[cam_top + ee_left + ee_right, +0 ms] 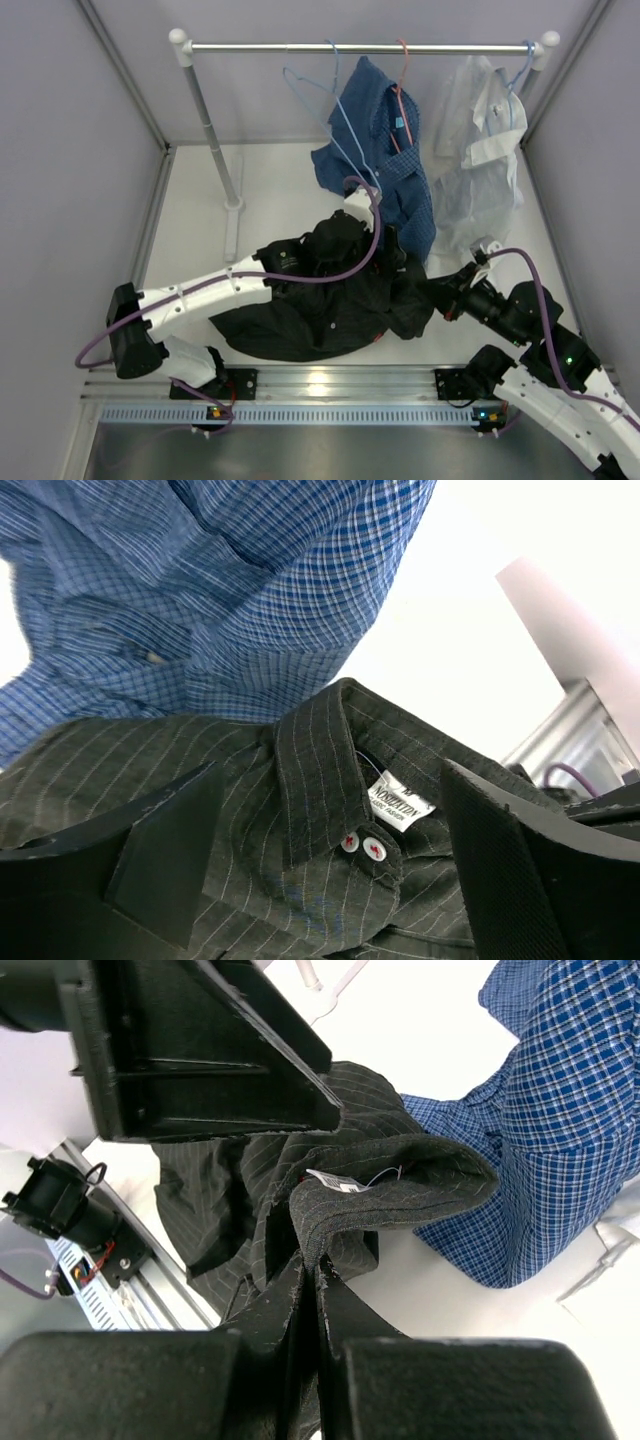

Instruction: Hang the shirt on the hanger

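The dark pinstriped shirt (300,320) lies crumpled on the table between the arms. My left gripper (340,245) hovers over its collar, open. In the left wrist view the fingers stand wide on either side of the collar (310,770), its white neck label (402,802) and two white buttons, apart from the cloth. My right gripper (440,295) is shut on the shirt's collar edge (400,1175), pinched at the fingertips (312,1260) and lifted into a fold. The light-blue wire hanger (305,85) hangs bare on the rod at the back.
A blue checked shirt (385,150) on a red hanger and a white shirt (480,150) hang from the rod (360,47), their hems reaching the table beside the dark shirt. The rack's post (215,130) stands at left. Walls close both sides; an aluminium rail (320,385) runs along the front.
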`<state>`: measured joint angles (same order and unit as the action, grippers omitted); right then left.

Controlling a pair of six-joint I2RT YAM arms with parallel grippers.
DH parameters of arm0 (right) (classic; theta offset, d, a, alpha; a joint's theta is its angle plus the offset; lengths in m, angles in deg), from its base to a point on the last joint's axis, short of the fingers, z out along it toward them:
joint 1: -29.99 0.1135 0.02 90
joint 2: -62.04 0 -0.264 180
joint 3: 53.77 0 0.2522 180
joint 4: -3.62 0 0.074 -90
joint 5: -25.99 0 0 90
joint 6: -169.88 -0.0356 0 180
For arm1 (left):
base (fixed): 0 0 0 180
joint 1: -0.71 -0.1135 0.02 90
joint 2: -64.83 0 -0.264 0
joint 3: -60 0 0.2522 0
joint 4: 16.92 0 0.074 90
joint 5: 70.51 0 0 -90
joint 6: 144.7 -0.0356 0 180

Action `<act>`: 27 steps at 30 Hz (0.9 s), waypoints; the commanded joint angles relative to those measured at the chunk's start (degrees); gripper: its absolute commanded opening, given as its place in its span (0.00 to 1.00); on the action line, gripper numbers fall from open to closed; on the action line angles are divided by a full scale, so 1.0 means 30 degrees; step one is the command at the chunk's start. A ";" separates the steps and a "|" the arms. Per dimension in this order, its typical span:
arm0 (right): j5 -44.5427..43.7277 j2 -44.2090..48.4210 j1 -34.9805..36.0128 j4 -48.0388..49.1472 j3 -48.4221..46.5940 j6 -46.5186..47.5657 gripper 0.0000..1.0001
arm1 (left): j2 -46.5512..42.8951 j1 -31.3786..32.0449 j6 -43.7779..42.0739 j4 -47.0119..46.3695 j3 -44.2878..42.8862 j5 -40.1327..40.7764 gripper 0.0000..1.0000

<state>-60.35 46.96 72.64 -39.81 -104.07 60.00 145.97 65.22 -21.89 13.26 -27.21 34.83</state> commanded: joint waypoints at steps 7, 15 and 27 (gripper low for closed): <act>0.0801 0.0775 0.0225 0.0779 -0.0332 0.0445 0.00 | 0.1603 -0.0527 0.1980 -0.0114 0.0283 -0.1887 0.77; 0.0450 0.0628 0.0225 0.0867 -0.0185 0.0357 0.00 | 0.2102 -0.0556 0.2244 -0.0173 0.0576 -0.3089 0.38; -0.3183 -0.1591 0.0225 0.0955 -0.2872 0.0325 0.00 | -0.2580 -0.0235 -0.2018 -0.0172 0.0054 0.0891 0.00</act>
<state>-65.11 46.59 72.66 -40.29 -105.33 60.26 146.58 63.89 -19.57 15.03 -23.58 31.98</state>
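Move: The black shirt's collar edge, held up loosely, lies about 6 cm below the open left gripper, some 1 cm back and 2 cm to its right. The right gripper, shut on the shirt, is roughly 7 cm back and 8 cm right of the left one. The lower corner of the empty blue hanger is some 12 cm ahead of the left gripper and 3 cm left. For the right gripper, the collar edge lies about 6 cm ahead, 7 cm left and 5 cm lower. Downwards about 6 cm goes the left hand, drifting slightly right and tipping its fingers some 10 degrees further down, onto the collar; there its fingers shut and pinch the edge beside the label. It then starts lifting, 2 to 3 cm up and as far left. The right fingers keep their pinch on the shirt, easing forward and right by a centimetre or so at the end. ##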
